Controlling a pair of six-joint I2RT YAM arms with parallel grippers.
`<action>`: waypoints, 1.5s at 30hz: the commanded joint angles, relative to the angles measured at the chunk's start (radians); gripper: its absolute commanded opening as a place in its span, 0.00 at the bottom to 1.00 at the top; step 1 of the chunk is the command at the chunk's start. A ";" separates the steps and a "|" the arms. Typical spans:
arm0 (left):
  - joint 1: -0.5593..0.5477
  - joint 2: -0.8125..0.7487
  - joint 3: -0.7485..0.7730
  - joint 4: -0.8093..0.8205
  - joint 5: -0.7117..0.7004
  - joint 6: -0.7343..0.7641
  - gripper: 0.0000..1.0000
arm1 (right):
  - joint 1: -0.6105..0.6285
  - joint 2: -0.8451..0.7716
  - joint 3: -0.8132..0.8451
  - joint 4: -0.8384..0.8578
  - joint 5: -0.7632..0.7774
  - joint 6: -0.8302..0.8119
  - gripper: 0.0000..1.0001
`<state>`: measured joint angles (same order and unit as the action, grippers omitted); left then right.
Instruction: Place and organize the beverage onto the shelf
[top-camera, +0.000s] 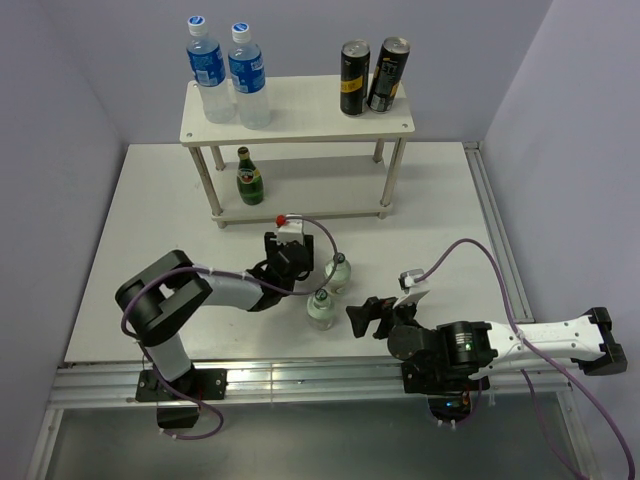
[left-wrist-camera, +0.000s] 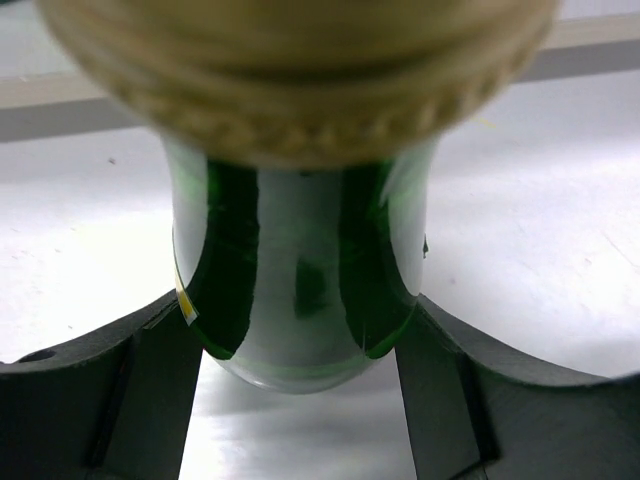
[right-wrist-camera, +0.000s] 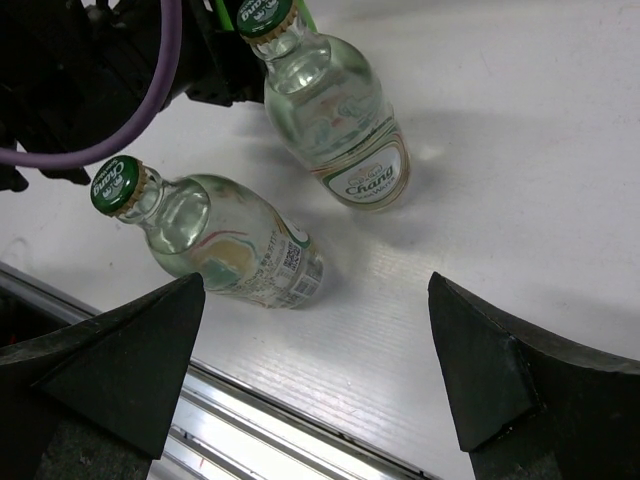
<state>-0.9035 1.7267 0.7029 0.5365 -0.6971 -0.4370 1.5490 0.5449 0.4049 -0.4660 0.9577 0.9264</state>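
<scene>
Two clear glass bottles with green caps stand on the table. My left gripper (top-camera: 328, 268) has its fingers pressed against both sides of another bottle, a green one (top-camera: 340, 272) (left-wrist-camera: 300, 290) (right-wrist-camera: 335, 110) with a gold cap. The nearer clear bottle (top-camera: 320, 308) (right-wrist-camera: 225, 240) stands free just left of my right gripper (top-camera: 372, 318) (right-wrist-camera: 315, 330), which is open with only bare table between its fingers. On the cream shelf (top-camera: 300, 110), two blue-labelled plastic bottles (top-camera: 230, 72) stand on the top board's left. A dark green bottle (top-camera: 249, 177) stands on the lower board.
Two dark cans (top-camera: 370, 76) stand on the right of the shelf's top board. A metal rail (top-camera: 300, 380) runs along the table's near edge, close under the right gripper. Grey walls close in the back and sides.
</scene>
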 joint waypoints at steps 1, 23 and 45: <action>0.026 -0.024 0.066 0.066 -0.015 0.069 0.00 | 0.006 0.010 0.008 0.004 0.049 0.014 1.00; 0.230 -0.007 0.423 -0.049 0.039 0.199 0.00 | 0.006 0.015 0.006 0.006 0.056 0.015 1.00; 0.356 0.183 0.534 -0.007 0.067 0.116 0.02 | 0.008 0.030 0.012 0.000 0.055 0.019 1.00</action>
<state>-0.5545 1.9476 1.2278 0.4026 -0.6182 -0.3027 1.5490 0.5690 0.4049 -0.4660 0.9691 0.9272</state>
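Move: The left hand already holds a green bottle. Its gap on the lower shelf is about 17 cm ahead, 6 cm to the left and 7 cm up. The standing green bottle is roughly 16 cm ahead, 10 cm left and 7 cm up. About level with the hand, the nearer clear bottle is some 11 cm right and 7 cm back, the other 7 cm right and 16 cm back. From the right hand the gap lies about 37 cm ahead and 22 cm left, level. Keeping its pinch on the green bottle, the left hand carries it forward some 17 cm and a little left, rising about 9 cm on the way to clear the lower shelf's front edge. It goes in under the top board and eases down 1.5 cm onto the shelf beside the standing bottle, the left finger ending up against that bottle. The wrist turns some 15 degrees counter-clockwise; the fingers stay shut on the bottle. ##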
